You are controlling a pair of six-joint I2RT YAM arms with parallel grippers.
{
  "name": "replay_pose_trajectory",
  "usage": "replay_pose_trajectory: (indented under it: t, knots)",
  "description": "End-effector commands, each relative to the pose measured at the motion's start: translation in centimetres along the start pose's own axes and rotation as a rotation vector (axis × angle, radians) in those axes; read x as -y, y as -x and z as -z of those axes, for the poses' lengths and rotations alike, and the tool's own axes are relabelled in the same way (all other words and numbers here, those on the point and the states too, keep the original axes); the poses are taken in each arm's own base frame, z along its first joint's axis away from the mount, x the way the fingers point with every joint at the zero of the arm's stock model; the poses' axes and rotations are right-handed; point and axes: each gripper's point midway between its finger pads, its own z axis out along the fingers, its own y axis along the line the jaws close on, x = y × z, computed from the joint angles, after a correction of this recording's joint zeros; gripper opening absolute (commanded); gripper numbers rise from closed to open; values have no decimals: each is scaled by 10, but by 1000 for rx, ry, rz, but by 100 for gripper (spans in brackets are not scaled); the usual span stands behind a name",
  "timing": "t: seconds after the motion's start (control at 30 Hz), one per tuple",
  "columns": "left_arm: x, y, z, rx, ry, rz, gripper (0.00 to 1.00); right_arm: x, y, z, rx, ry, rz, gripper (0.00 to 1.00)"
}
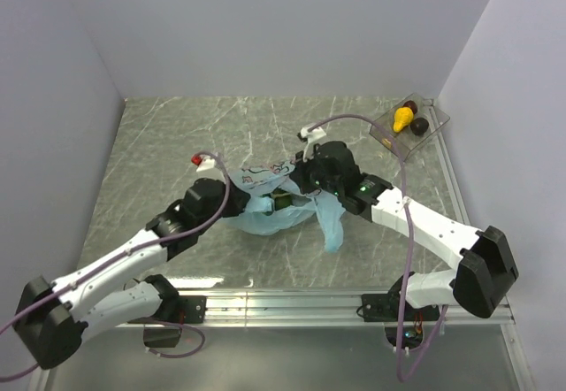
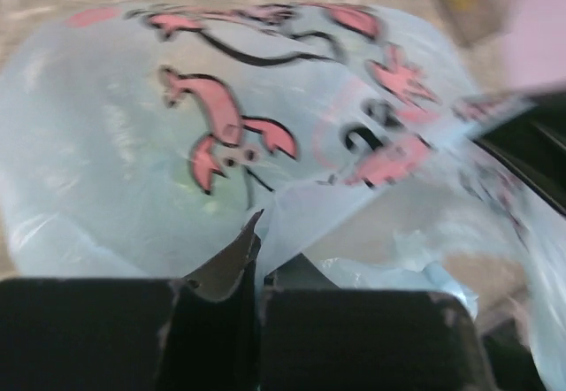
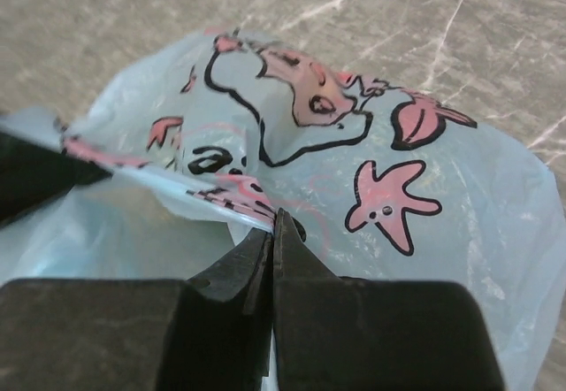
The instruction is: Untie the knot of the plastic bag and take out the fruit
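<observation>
The light-blue plastic bag point(image 1: 270, 214) with pink cartoon prints lies crumpled mid-table between both arms. My left gripper point(image 1: 237, 200) is shut on a fold of the bag's thin plastic point(image 2: 301, 205) at its left side. My right gripper point(image 1: 305, 185) is shut on a printed edge of the bag point(image 3: 221, 192) at its right side, pulled taut. Something dark green, one of the fruit point(image 1: 282, 202), shows in the gap between the two grips. A loose strip of bag point(image 1: 332, 227) trails toward the front. The knot is not visible in any view.
A clear rigid tray point(image 1: 431, 117) stands at the back right corner, holding a yellow fruit point(image 1: 402, 119) and dark round ones. White walls enclose the table on the left, back and right. A metal rail point(image 1: 283, 301) runs along the near edge.
</observation>
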Motion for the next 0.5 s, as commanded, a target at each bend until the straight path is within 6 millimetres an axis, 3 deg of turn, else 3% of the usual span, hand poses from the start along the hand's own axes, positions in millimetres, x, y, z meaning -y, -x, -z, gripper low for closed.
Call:
replay_pose_trajectory:
  t: [0.0, 0.13, 0.2, 0.23, 0.3, 0.33, 0.37, 0.47]
  knots:
    - [-59, -16, 22, -37, 133, -45, 0, 107, 35, 33, 143, -395, -120, 0]
    - [-41, -10, 31, -38, 24, -67, 1, 107, 50, 29, 150, -375, -98, 0]
    - [-33, -7, 32, -41, -1, -77, 0, 94, 52, 25, 131, -301, -78, 16]
    - [-29, -9, 31, -52, -20, -81, 1, 86, 62, 27, 143, -267, -68, 34]
    - [-21, -7, 30, -59, -53, -84, 1, 63, 67, 31, 140, -209, -13, 47]
    - [-16, -4, 30, -50, -73, -78, 1, 52, 79, 42, 176, -191, 11, 55]
    - [-13, -4, 29, -54, -85, -75, 1, 33, 83, 47, 192, -155, 41, 58]
    - [-11, -4, 27, -55, -86, -67, 0, 7, 97, 71, 240, -83, 102, 59]
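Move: Between the two grippers, each already pinching the bag's rim, lies the plastic bag's open mouth with the fruit: about 5 cm left of the right hand, 5 cm back and 15 cm below; from the left hand it is some 8 cm to the right, level with it forward and 12 cm below. The bag's loose corner hangs roughly 8 cm right of the right hand, 13 cm back and 9 cm below. The fruit basket stands about 29 cm to the right of the right hand, 13 cm ahead and 17 cm below. Letting go of the rim, the right hand first rises a little with its fingers shut, then opens them over halfway while swinging forward and to the right, away from the left hand; it ends some 5 cm higher, 3 cm farther right. The left hand keeps its pinch, drawing back about 2 cm with a short rise and dip, then slipping slightly left. ##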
